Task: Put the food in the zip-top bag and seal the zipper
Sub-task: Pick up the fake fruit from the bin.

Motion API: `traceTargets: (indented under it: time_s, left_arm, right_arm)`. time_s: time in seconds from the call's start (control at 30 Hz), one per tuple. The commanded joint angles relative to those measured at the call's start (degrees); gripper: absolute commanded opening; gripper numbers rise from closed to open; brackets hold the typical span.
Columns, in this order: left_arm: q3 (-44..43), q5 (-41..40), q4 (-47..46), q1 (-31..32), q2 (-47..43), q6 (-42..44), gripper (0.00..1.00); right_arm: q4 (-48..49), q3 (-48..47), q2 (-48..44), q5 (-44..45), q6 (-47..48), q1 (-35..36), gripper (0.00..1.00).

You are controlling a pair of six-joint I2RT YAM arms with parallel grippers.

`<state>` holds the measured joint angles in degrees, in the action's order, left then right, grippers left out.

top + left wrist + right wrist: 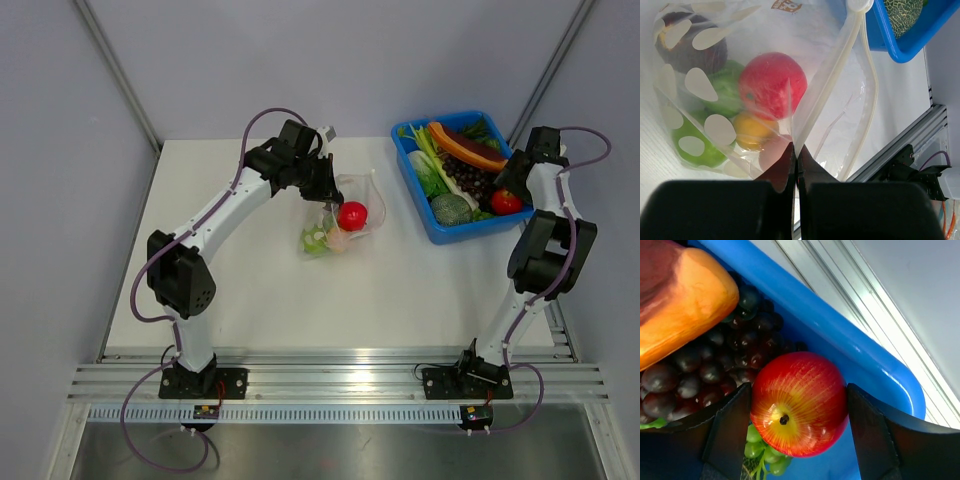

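The clear zip-top bag (352, 196) lies on the table and holds food: a red fruit (772, 82), green pieces (692, 145), a yellow piece (754, 131) and a dark one (690, 47). My left gripper (796, 150) is shut on the bag's mouth edge, pinching the zipper (832, 75) strip, which runs away from the fingers. In the top view the left gripper (328, 198) is right at the bag's mouth. My right gripper (797, 410) is down in the blue tray (865, 355), both pads against a red-and-yellow apple (797, 402).
The blue tray (440, 236) stands at the back right and holds dark grapes (705, 365), an orange-skinned piece (680, 295), green grapes (765, 457) and leafy greens (428, 165). The table's right rail runs close past the tray.
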<state>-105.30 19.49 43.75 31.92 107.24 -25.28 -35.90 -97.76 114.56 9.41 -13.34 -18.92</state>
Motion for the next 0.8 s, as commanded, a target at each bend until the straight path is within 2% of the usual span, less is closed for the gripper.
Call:
traceTargets:
  time_s: [0.0,0.4,0.77]
  left_arm:
    - [0.4,1.1,-2.4,0.2,-3.8,0.5,0.0]
    - [-2.8,-0.2,-0.1,0.2,-2.4,1.0,0.0]
    - [-6.0,0.6,0.5,0.2,-1.2,-0.5,0.0]
  right_arm:
    - [1.4,1.9,-7.6,-2.7,-1.8,-0.1,0.45]
    - [3.8,8.9,-21.3,-11.4,-3.6,0.1,0.45]
    - [2.9,9.1,-24.7,-15.6,-3.8,3.0,0.47]
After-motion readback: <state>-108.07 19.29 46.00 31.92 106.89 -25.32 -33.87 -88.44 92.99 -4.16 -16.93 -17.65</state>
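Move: The right hand already grips the red fruit in the bin; the bag's mouth lies about 36 cm to its left, some 6 cm back and 8 cm higher. Beside the fruit, the dark grapes lie 7 cm left and 4 cm ahead, the green grapes 6 cm left and 3 cm back, and the melon 13 cm left and 2 cm back. From the left hand, still pinching the bag's rim, the mouth is about 6 cm right and 1 cm ahead. The right hand keeps its grip, lifting the fruit some 11 cm, then leftward towards the bag, fingertips tilting outward. ##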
